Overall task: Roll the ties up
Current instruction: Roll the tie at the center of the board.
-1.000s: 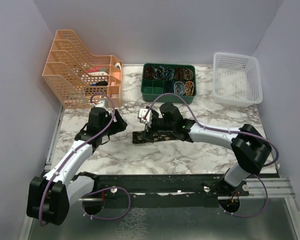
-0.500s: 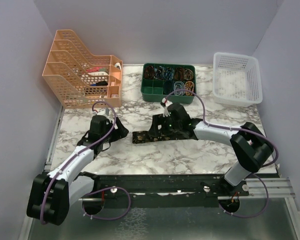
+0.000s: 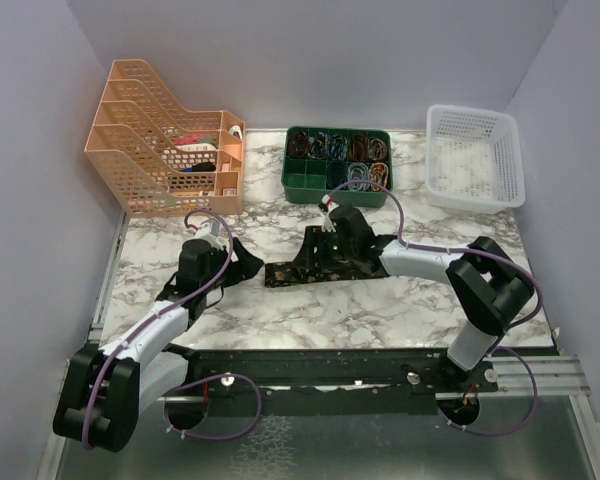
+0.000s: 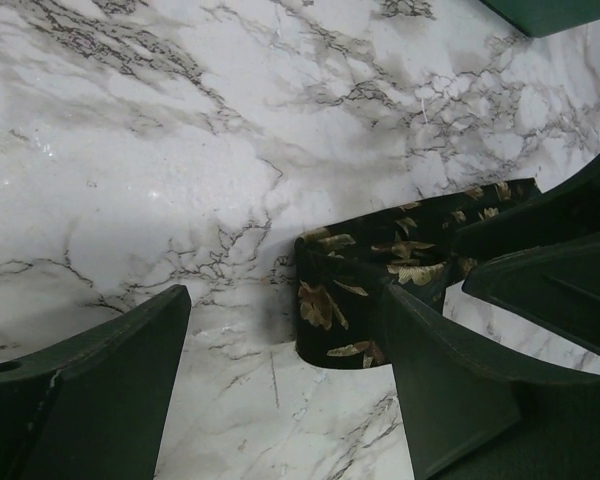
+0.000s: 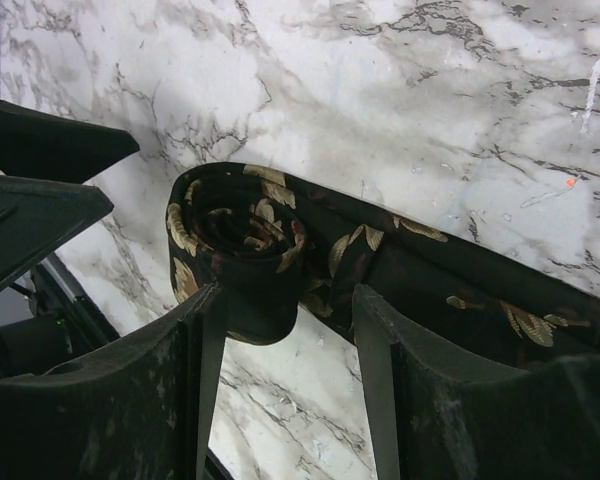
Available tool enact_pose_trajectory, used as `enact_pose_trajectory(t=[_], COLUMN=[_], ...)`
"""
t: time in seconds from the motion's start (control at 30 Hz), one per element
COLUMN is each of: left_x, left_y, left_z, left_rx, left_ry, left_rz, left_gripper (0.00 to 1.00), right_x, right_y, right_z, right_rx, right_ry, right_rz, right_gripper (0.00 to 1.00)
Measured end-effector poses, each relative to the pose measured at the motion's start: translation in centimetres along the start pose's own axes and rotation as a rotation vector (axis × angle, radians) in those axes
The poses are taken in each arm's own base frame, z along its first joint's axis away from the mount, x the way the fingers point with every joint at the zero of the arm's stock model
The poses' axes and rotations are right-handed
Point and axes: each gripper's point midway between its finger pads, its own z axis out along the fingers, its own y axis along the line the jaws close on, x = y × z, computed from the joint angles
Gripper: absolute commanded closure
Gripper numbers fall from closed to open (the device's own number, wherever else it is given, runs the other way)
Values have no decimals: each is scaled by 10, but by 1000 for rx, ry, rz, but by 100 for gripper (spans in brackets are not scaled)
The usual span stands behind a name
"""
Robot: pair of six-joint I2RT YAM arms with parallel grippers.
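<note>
The tie [image 3: 325, 268] lies flat across the middle of the marble table, black with tan-gold leaf flecks. Its left end is wound into a small roll [image 5: 235, 235] that stands on edge [image 4: 345, 300]. My right gripper [image 5: 285, 330] reaches over the tie with its jaws part-way apart. The roll sits at the left fingertip [image 5: 202, 330] and the flat strip at the other, with marble showing in the gap behind. My left gripper [image 4: 280, 400] is open on bare marble just left of the roll [image 3: 277, 274], its right finger beside it and nothing between the fingers.
An orange file rack [image 3: 165, 150] stands at the back left. A green compartment tray [image 3: 337, 165] holding rolled items is at the back centre, and a white basket [image 3: 475, 155] at the back right. A black rail runs along the table's near edge.
My right gripper has turned and settled lower over the tie's rolled end, and its jaws have narrowed. My left arm has drawn slightly nearer and stays open.
</note>
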Motion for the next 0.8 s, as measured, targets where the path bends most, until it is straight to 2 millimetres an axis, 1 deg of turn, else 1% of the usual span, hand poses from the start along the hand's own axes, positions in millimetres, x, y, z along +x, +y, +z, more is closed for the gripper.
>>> enact_pose_trajectory(t=[0.17, 0.3, 0.37, 0.43, 0.5, 0.6, 0.7, 0.8], left_x=[-7, -6, -6, -6, -5, -2, 2, 5], left_y=[-7, -7, -8, -9, -10, -11, -12, -14], left_z=[1, 0, 0, 0, 0, -1, -1, 0], left_rx=[36, 44, 47, 52, 60, 72, 87, 109], left_ry=[-27, -33, -35, -35, -32, -18, -8, 8], left_rz=[11, 16, 18, 19, 23, 28, 36, 45], left_gripper=[22, 22, 23, 23, 24, 24, 25, 27], right_x=[2, 3, 4, 5, 8, 10, 11, 13], right_y=[5, 11, 12, 10, 8, 6, 3, -2], right_z=[4, 6, 7, 9, 11, 13, 14, 16], right_rx=[-36, -76, -82, -79, -73, -68, -64, -54], right_ry=[11, 18, 20, 26, 33, 39, 43, 50], right_rz=[6, 5, 10, 17, 22, 25, 28, 35], right_gripper=[43, 46, 49, 52, 59, 64, 67, 67])
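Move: The tie's roll stands on edge about 4 cm to the left of the right hand, 1 cm back and 3 cm below it. The unrolled strap runs off to the right, its middle roughly 9 cm right of that hand, 2 cm back and 4 cm down. The green box lies some 20 cm ahead of the right hand and 8 cm to its right. From the left hand, the roll is about 6 cm to the right, level with it fore and aft, and 3 cm below. First leftward by about 1.5 cm, then down by some 2 cm, the right hand eases onto the roll's right side where the strap joins, its fingers closing from a bit over half open to about a third, one on either side of the cloth. The left hand, its fingers still wide, edges rightward about 1.5 cm towards the roll's left end, turning slightly clockwise. ##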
